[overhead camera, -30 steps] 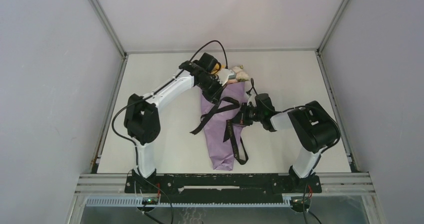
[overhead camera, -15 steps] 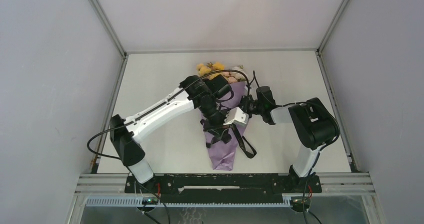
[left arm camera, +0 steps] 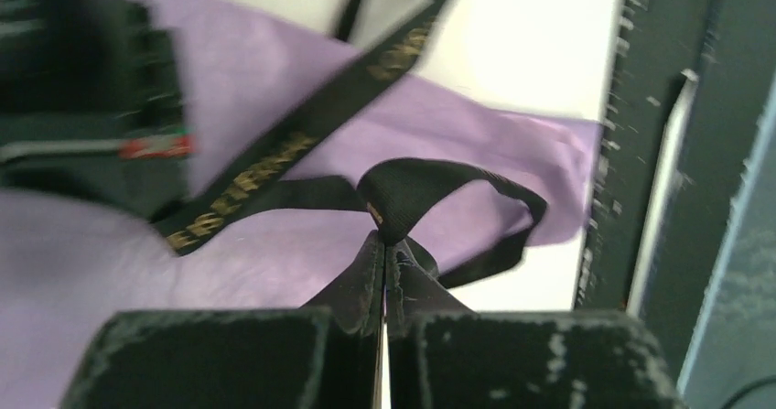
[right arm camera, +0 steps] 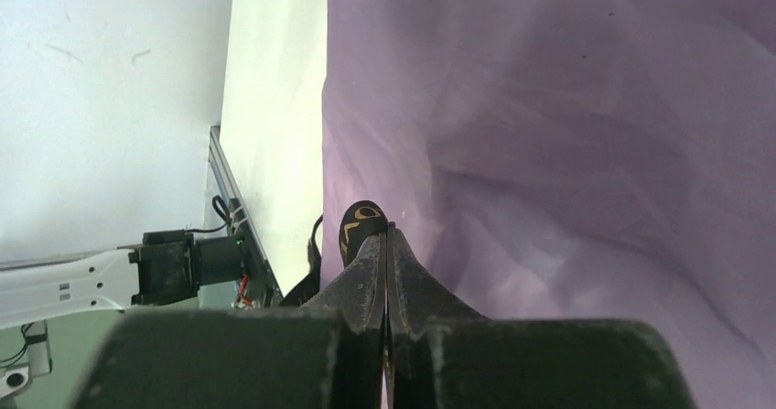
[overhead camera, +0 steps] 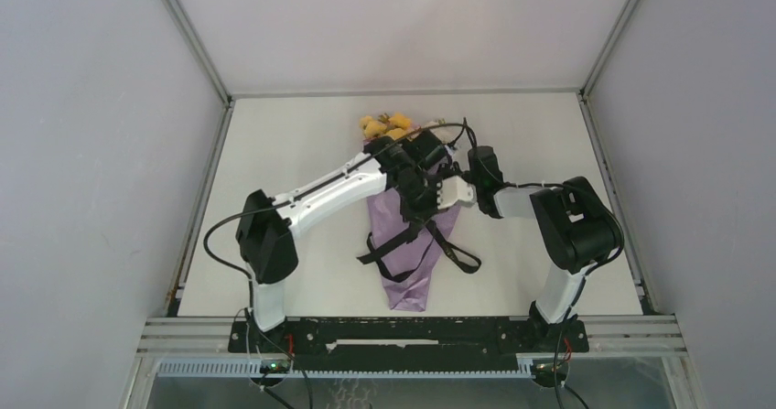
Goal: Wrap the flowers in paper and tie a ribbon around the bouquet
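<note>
The bouquet (overhead camera: 404, 261), a lilac-purple paper cone (right arm camera: 567, 144), lies on the table with its tip toward the near edge. Its yellow blooms (overhead camera: 382, 125) show at the far, wide end. A black ribbon (overhead camera: 460, 258) with gold lettering crosses the cone and trails off both sides. My left gripper (overhead camera: 419, 209) hangs over the cone's middle, shut on a loop of ribbon (left arm camera: 403, 194). Close to its right, my right gripper (overhead camera: 458, 195) is shut on another stretch of ribbon (right arm camera: 360, 226). The stems are hidden inside the paper.
The white table (overhead camera: 293, 153) is boxed in by grey walls with metal rails. A black mounting bar (overhead camera: 412, 331) runs along the near edge. The left arm's cable (overhead camera: 220, 244) loops out beside its elbow.
My left gripper swung from over the blooms down to the cone's middle, uncovering the blooms. The right gripper shifted toward the far side. The ribbon's right-hand loop moved away from the cone's tip.
</note>
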Robot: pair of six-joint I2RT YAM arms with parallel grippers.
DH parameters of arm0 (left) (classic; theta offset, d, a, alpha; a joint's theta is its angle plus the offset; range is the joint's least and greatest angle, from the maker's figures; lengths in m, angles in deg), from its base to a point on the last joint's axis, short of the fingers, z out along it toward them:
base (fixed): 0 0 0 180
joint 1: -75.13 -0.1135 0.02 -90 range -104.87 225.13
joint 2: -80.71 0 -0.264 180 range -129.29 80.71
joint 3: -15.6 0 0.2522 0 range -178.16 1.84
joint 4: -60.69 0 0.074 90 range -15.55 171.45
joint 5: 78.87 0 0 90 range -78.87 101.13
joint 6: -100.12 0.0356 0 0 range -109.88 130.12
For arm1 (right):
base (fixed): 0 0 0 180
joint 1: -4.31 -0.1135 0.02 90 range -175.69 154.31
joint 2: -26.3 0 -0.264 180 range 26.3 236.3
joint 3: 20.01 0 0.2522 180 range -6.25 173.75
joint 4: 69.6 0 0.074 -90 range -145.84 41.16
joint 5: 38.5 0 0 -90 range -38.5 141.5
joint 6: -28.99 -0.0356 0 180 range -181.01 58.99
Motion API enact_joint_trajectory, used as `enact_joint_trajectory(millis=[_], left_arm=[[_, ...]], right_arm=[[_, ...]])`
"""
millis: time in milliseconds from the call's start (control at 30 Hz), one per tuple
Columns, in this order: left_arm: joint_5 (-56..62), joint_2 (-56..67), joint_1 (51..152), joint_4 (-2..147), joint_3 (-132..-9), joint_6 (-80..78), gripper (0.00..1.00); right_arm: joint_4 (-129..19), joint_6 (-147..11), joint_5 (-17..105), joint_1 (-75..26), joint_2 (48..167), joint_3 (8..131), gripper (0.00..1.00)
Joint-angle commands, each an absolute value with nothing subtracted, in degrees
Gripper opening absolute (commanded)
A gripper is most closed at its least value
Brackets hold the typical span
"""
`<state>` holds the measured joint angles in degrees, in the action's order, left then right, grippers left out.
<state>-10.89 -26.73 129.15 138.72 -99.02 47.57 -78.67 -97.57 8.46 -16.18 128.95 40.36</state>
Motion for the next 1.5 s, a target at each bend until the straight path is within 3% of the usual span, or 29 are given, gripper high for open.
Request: enact_joint_trajectory(millis=[0, 500, 600, 700, 733, 833, 933, 1133, 1267, 1400, 1467], left_arm=[[-7.49, -28.99, 122.52, 129.21, -106.21, 36.33, 0.00], [9.95, -30.83, 117.30, 114.04, -103.02, 34.58, 0.00], [8.48, -33.84, 117.27, 116.84, -105.11, 35.42, 0.19], [9.67, -34.57, 117.00, 118.43, -104.32, 35.48, 0.56], [10.14, -34.15, 116.80, 118.54, -103.87, 35.31, 0.64], [9.31, -30.15, 115.24, 118.64, -102.46, 35.00, 0.80], [4.79, -24.99, 112.68, 118.78, -100.79, 35.96, 0.82], [-11.64, -14.39, 113.23, 116.68, -85.35, 50.33, 0.68], [-8.30, -12.42, 116.40, 107.39, -74.71, 56.28, 0.75], [-7.08, -14.37, 118.40, 102.05, -72.75, 58.65, 0.77], [-7.33, -15.46, 118.99, 100.49, -72.56, 59.24, 0.84]], right_arm=[[-81.52, -98.64, 6.02, -16.83, 128.09, 42.17, 0.00], [-82.39, -100.27, 3.70, -18.17, 131.12, 43.49, 0.00], [-82.47, -100.26, 3.52, -18.15, 131.24, 43.44, 0.00], [-82.71, -100.13, 3.44, -18.15, 131.32, 43.49, 0.00], [-82.84, -100.20, 3.29, -18.04, 131.47, 43.47, 0.00], [-83.39, -100.75, 2.87, -17.99, 131.80, 43.49, 0.00], [-83.82, -101.24, 2.61, -17.97, 131.98, 43.49, 0.00], [-84.32, -101.46, 2.55, -18.09, 132.25, 43.49, 0.00], [-85.40, -102.38, 2.29, -18.09, 132.64, 43.49, 0.00], [-85.97, -103.06, 2.53, -18.18, 132.82, 43.49, 0.00], [-85.71, -103.14, 2.80, -18.27, 132.82, 43.49, 0.00]])
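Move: The left fingers already hold a stretch of black ribbon. The right fingertips, pinching another part over the purple paper, lie some 13 cm straight ahead of them and about 8 cm lower. The yellow flowers are about 24 cm ahead and 5 cm to the left; the ribbon's right tail lies on the table 7 cm back and 9 cm to the right. From the right hand, the left-held ribbon is about 13 cm back, straight behind it and 8 cm up. Swinging forward about 18 cm, the left hand carries its ribbon past the right fingertips, turning some 30 degrees counter-clockwise, then opens wide to let go. Still open, it rises to the left, then draws back about 9 cm and sinks over the ribbon, turning back clockwise. The right hand practically stays, keeping its pinch. ##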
